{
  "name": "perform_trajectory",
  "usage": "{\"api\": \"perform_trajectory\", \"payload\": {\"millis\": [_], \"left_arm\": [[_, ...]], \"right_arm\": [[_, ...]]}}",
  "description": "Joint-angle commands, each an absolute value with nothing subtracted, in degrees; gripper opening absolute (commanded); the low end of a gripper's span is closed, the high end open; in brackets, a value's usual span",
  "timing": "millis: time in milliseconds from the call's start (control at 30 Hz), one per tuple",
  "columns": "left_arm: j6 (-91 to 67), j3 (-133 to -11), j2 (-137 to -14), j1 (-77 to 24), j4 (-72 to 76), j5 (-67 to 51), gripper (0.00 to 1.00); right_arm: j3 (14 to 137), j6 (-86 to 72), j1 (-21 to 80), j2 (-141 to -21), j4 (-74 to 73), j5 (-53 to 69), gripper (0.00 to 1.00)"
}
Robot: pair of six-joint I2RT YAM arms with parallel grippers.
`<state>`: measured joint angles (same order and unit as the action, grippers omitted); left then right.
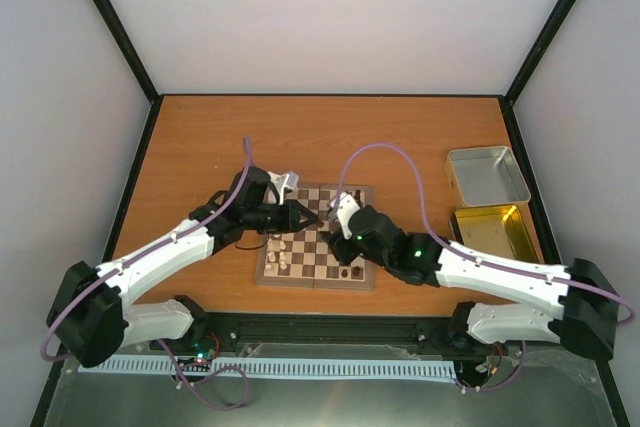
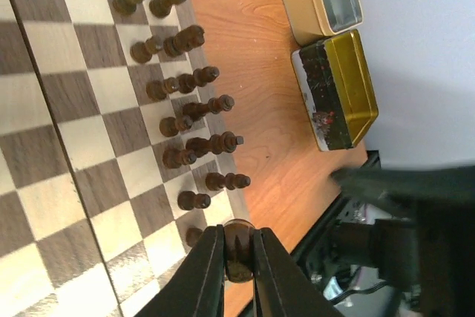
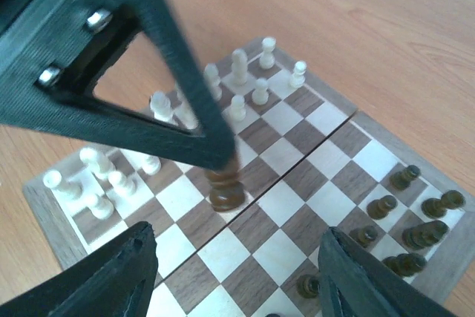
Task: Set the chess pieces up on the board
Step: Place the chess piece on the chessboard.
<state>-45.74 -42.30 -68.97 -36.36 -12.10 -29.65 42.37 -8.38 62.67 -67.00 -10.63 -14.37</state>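
My left gripper [image 2: 238, 237] is shut on a dark brown chess piece [image 2: 239, 259], seen end-on between its fingers. In the right wrist view that piece [image 3: 225, 189] is held in the air, seen in front of the middle squares of the board [image 3: 334, 176]. My right gripper [image 3: 237, 287] stands open just short of it, with nothing between its fingers. Several dark chess pieces [image 2: 194, 113] stand in two rows along one board edge. From the top, both grippers meet over the board [image 1: 320, 259], left [image 1: 303, 217] and right [image 1: 342, 215].
Cream-white chessmen [image 3: 237, 79] fill the opposite end of the board. A silver tin [image 1: 487, 175] and a gold tin [image 1: 495, 232] lie open on the table to the right of the board. The table's front rail runs close below the board.
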Motion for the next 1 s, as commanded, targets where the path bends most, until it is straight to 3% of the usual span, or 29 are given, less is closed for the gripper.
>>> {"api": "perform_trajectory", "payload": {"millis": [0,167,567,967], "left_arm": [[-34.05,-40.83,-64.04,-36.18,-10.35,-25.4,0.01],[-29.73,-39.71,-63.39,-40.13,-6.14,-24.97,0.01],[-23.56,-51.5,-77.59,-62.64,-11.18,-2.09,0.01],[-23.04,-59.56,-91.33,-65.89,-19.62,0.76,0.01]], "right_arm": [[41.89,-17.38,59.03,-59.97,-13.14,-14.18,0.6],[39.79,-27.61,50.38,-54.92,-16.02,-14.26,0.61],[34.23,-48.53,36.73,-52.08,-27.08,-18.2,0.61],[30.74,-49.75,34.38,-50.81,-26.55,-17.18,0.61]]}}
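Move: The left hand holds a brown chess piece. The empty light square it is being taken to, second from the near edge on the board's right side, lies about 10 cm to its right, 6 cm back and some 12 cm below. Around it stand a corner piece about 3 cm nearer the base, a back-row piece 3 cm farther out and a brown pawn 3 cm to its left. From the right hand the square is roughly 4 cm back and 8 cm right. Still pinching the brown piece, the left hand lifts slightly, then swings right about 11 cm and back 5 or so, and sinks towards the board's near right corner, its fingers tipping more steeply down. The right hand, already open, clears off some 18 cm to the right and a little forward, rising then sinking, while turning clockwise by about 50 degrees. ##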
